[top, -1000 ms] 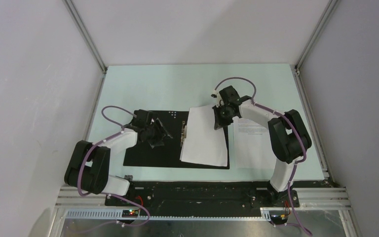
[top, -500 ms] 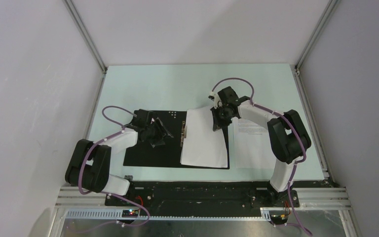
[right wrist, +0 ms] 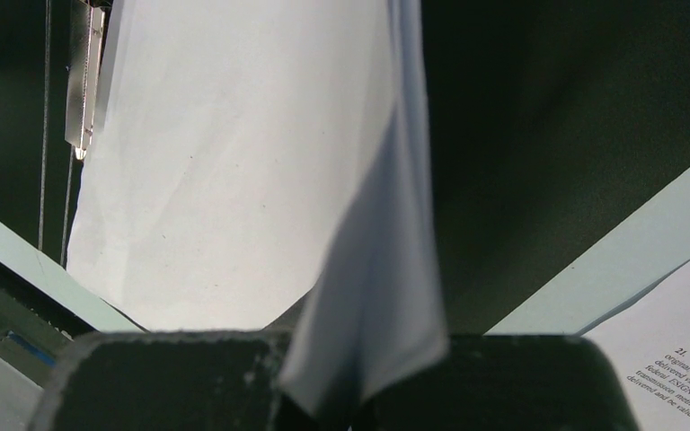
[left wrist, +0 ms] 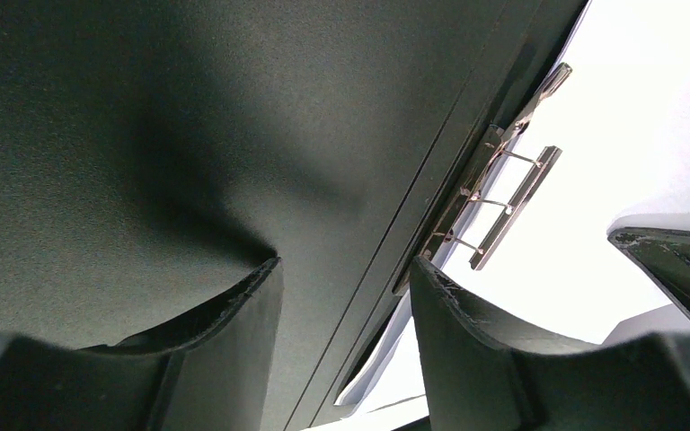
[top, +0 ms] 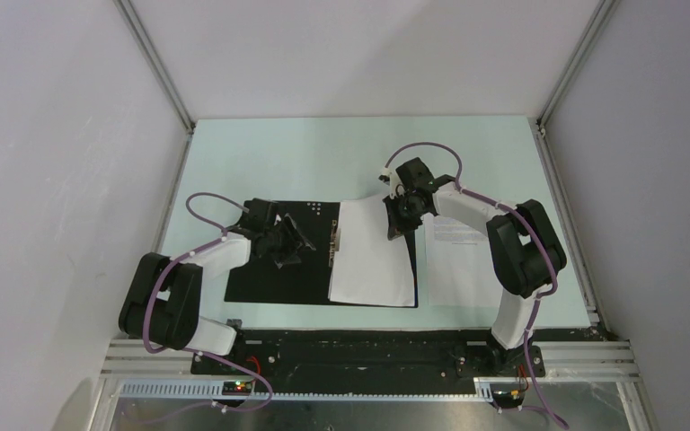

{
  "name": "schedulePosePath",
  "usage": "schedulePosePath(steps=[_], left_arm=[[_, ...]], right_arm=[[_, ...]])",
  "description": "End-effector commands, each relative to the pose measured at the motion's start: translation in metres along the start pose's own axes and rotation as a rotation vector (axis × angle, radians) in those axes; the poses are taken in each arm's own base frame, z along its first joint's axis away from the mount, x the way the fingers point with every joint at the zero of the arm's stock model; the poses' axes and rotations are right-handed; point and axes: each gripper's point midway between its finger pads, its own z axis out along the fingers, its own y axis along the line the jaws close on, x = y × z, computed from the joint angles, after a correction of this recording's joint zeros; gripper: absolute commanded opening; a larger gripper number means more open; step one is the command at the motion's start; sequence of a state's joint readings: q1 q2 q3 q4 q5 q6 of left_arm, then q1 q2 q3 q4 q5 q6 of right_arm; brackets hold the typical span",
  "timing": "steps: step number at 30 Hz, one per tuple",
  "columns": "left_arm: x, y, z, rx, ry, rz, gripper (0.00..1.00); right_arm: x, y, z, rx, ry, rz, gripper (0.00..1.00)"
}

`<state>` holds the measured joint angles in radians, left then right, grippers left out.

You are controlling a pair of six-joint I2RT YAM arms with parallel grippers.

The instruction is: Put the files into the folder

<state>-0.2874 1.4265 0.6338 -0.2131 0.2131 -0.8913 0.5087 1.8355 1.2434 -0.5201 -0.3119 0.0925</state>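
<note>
The folder [top: 274,274] lies open on the table, black inside up, with its metal clip [left wrist: 503,197] along the spine. A plain white file [top: 373,260] rests on the folder's right half. My right gripper [top: 402,214] is shut on that sheet's far right corner and lifts it a little; the pinched corner [right wrist: 368,350] folds between the jaws. The second file [top: 454,260], with printed text, lies flat on the table just right of the folder. My left gripper [top: 289,242] stands open, low over the folder's left half, with only the black surface between its fingers [left wrist: 252,314].
The pale green table [top: 323,162] is walled by white panels at the left, back and right. The arm bases and a metal rail [top: 368,359] run along the near edge.
My right gripper has shifted slightly left with the plain sheet, bringing its left edge nearer the clip. The left arm has stayed put.
</note>
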Motion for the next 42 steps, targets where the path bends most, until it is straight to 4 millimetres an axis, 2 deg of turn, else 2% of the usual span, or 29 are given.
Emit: schedulePosePath(steps=[1,11,16,29,31,42], left_arm=[[0.005,0.014,0.005,-0.046,0.013,-0.015,0.6],[0.007,0.015,0.005,-0.049,0.018,-0.016,0.6],[0.007,0.015,0.005,-0.045,0.018,-0.016,0.6],[0.008,0.014,0.005,-0.04,0.023,-0.014,0.6],[0.007,0.013,0.004,-0.037,0.022,-0.014,0.6],[0.007,0.012,0.004,-0.033,0.022,-0.012,0.59]], right_arm=[[-0.001,0.005,-0.005,-0.015,-0.004,-0.031,0.0],[0.005,0.0,-0.005,0.015,0.017,-0.047,0.0],[0.003,0.002,-0.009,0.014,0.006,-0.05,0.0],[-0.003,0.007,-0.003,0.005,-0.015,0.036,0.0],[-0.004,0.006,-0.003,0.008,-0.018,0.048,0.04],[-0.011,-0.002,-0.015,0.066,-0.056,0.134,0.43]])
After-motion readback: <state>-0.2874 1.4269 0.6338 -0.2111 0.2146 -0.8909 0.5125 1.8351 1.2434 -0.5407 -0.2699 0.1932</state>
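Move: The right fingers are still shut on the lifted far right part of the file. The folder's right half, with the rest of the file over it, has its middle about 5 cm back, 5 cm left and 4 cm below. The clip is roughly 16 cm left and 2 cm back; the printed sheet some 19 cm right and 6 cm back. From the left hand, the folder's right half is about 19 cm to the right, level fore and aft, 2 cm lower. Ease the right gripper back less than 1 cm with the file's far right part still pinched, then all but hold it there, low over the folder's right half. Open the fingers to roughly two fifths to free the paper, turning the wrist some 5 degrees clockwise as they part and creeping slightly forward again. ##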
